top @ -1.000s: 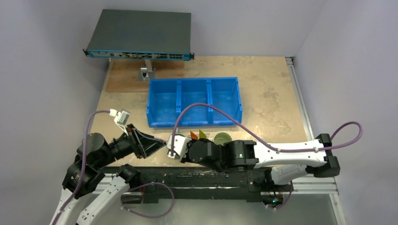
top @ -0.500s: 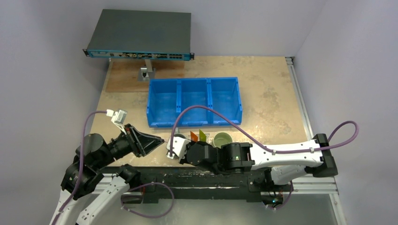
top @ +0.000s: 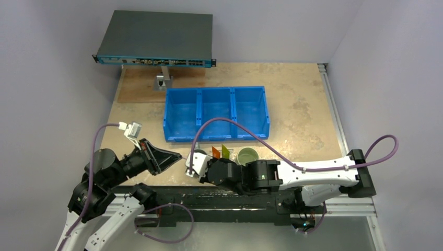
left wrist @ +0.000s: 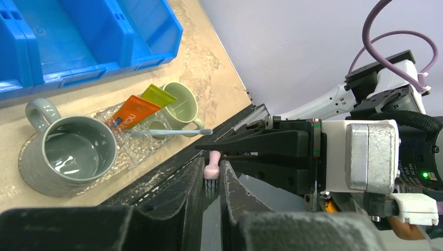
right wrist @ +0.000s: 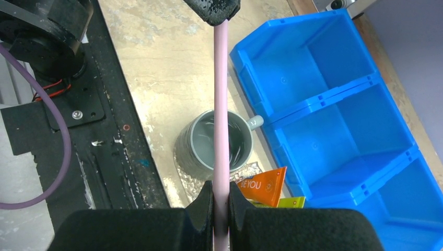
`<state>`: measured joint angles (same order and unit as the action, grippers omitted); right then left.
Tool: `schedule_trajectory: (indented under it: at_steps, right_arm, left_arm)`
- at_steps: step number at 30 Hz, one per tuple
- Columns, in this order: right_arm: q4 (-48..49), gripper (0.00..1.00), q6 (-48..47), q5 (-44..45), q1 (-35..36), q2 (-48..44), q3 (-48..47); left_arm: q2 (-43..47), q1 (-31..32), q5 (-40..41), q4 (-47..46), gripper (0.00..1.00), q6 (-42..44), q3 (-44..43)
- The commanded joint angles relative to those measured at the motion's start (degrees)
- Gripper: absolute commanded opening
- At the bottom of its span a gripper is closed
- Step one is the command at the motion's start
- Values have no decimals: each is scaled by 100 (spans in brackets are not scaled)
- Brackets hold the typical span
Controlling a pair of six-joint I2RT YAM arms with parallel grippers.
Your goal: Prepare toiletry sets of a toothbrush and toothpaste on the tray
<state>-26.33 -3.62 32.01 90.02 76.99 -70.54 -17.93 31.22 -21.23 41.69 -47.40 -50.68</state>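
A pink toothbrush (right wrist: 221, 104) is held at both ends above the table's near edge. My right gripper (right wrist: 221, 191) is shut on its handle. My left gripper (left wrist: 211, 168) is shut on its bristle head (left wrist: 212, 171). Just beyond lies the clear pebbled tray (left wrist: 140, 152). On it stand a grey mug (left wrist: 68, 154) and a pale-green mug (left wrist: 182, 104). An orange tube (left wrist: 131, 113) and a green tube (left wrist: 156, 94) lean between the mugs. A pale toothbrush (left wrist: 172, 133) lies across the tray. In the top view the two grippers meet near the grey mug (top: 197, 153).
A blue three-compartment bin (top: 217, 112) sits behind the tray. A dark network switch (top: 156, 36) on a metal stand (top: 164, 79) is at the back left. The black base rail (top: 219, 196) runs along the near table edge under both grippers.
My left gripper's jaws have closed onto the toothbrush's bristle head. The right arm has drawn slightly left, uncovering more of the pale-green mug.
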Motion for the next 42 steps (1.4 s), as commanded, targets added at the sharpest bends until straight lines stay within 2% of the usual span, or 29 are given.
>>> schedule_trajectory:
  at_steps: [1, 5, 8, 11, 22, 29, 42]
  right_arm:
    - [154, 0, 146, 117, 29, -50, 105]
    - [197, 3, 184, 121, 28, -116, 165]
    - [253, 20, 228, 136, 33, -221, 227]
    - [262, 33, 258, 162, 33, -351, 280]
    - [651, 56, 289, 161, -22, -1218, 681]
    - [727, 55, 904, -520, -1052, -1561, 789]
    - [844, 56, 1188, -550, -1881, -1507, 894]
  left_arm:
    - [-83, 18, -118, -93, 0, 87, -38]
    - [-80, 20, -128, -82, 0, 146, -35]
    - [-62, 20, -158, -64, 0, 189, -35]
    - [-61, 20, -138, -23, 0, 276, -31]
    - [-159, 24, -159, 146, 0, 598, -86]
    - [-321, 24, -451, 145, 0, 953, -130]
    - [-653, 134, -172, 230, 0, 1103, -566]
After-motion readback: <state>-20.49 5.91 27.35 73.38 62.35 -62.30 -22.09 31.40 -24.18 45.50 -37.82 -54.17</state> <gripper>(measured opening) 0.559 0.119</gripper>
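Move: Both grippers hold the pink toothbrush above the near edge of the tray. Its middle is in the right fingers and about 6 cm right of and 7 cm below the left ones. The tray's middle is some 2 cm ahead and 7 cm right of the right hand, 12 cm below. From that hand, the grey mug stands about 2 cm ahead and 2 cm left, 8 cm lower, and the orange tube about 3 cm ahead and 4 cm right, 7 cm lower. Keep the left gripper shut on the pink toothbrush, letting it dip about 2 cm and come most of the way back with a slight tilt. Open the right fingers to roughly half, let go of the handle, and draw the right gripper right and up, then forward about 8 cm towards the blue bin, turning some 15 degrees clockwise and raising its left side. ##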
